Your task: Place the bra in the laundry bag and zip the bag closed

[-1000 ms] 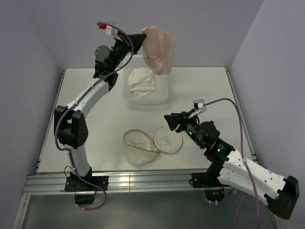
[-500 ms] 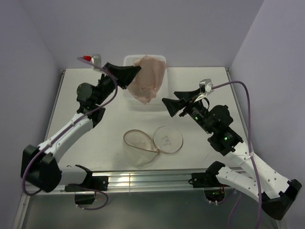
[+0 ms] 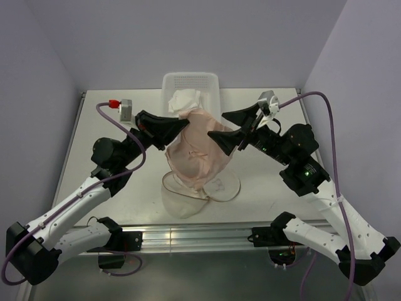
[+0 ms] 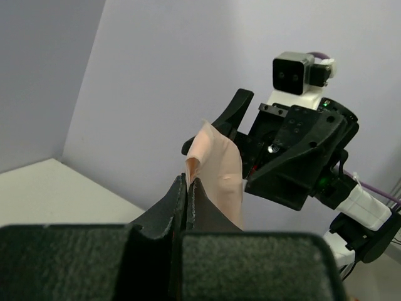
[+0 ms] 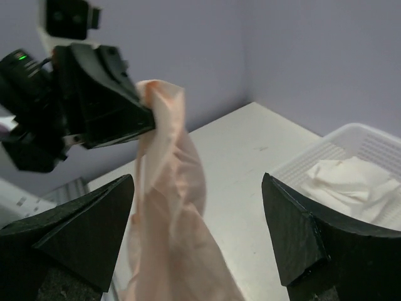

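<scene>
The bra (image 3: 197,153), a soft peach-pink garment, hangs from my left gripper (image 3: 185,125), which is shut on its top edge. It dangles over the laundry bag (image 3: 178,204), a pale mesh bag lying open on the table with its round lid (image 3: 227,187) beside it. In the left wrist view the pinched fold of the bra (image 4: 216,169) sticks up past the shut gripper (image 4: 190,182). My right gripper (image 3: 216,125) is open wide at the bra's right side. In the right wrist view the bra (image 5: 172,207) hangs between the spread gripper (image 5: 197,188) fingers, near the left one.
A white perforated basket (image 3: 191,80) stands at the back centre, with a white crumpled garment (image 3: 185,99) in it. The same basket (image 5: 369,141) shows at the right of the right wrist view. Purple walls enclose the table on three sides.
My left arm swung the peach garment from above the basket forward over the bag. My right arm rose toward it and its jaws opened wide.
</scene>
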Robot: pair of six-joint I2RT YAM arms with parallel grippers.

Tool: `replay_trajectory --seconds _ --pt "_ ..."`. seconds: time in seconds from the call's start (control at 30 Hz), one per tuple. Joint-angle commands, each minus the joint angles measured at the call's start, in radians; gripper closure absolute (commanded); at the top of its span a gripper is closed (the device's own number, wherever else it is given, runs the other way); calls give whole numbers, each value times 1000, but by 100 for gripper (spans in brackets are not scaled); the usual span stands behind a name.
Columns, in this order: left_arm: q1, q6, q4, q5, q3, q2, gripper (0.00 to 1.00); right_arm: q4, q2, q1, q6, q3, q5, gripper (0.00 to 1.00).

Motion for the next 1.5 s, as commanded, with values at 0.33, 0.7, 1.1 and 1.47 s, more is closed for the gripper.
replay_trajectory --seconds 0.33,0.7,1.1,1.47 --pt "-35 31 -32 8 -32 -50 100 13 35 -5 76 -21 -228 25" --pt "-61 46 -100 0 -41 -108 100 24 56 -5 89 -20 -212 30" --pt "-71 65 -111 31 -55 -126 100 -3 47 -5 58 -40 -175 15" --pt "-78 112 -225 -21 -37 -149 93 66 56 -11 153 -23 -226 100"
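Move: The right gripper, wide open, has the bra's free top edge about 4 cm to its left and 2 cm below. The left gripper already holds the bra's other top corner; the bra hangs from it, its middle some 18 cm below and 5 cm to the right. The open laundry bag lies on the table roughly 42 cm beneath the left gripper, 5 cm to its right; the basket stands about 35 cm ahead of it. Bring the right gripper down about 4 cm, left some 3 cm and slightly back onto the bra's loose top edge beside the left gripper, turning it roughly 15 degrees counter-clockwise and tipping it down, then shut its fingers and pinch the cloth. Keep the left gripper's hold while easing it back and down about 3 cm each towards the bag. ##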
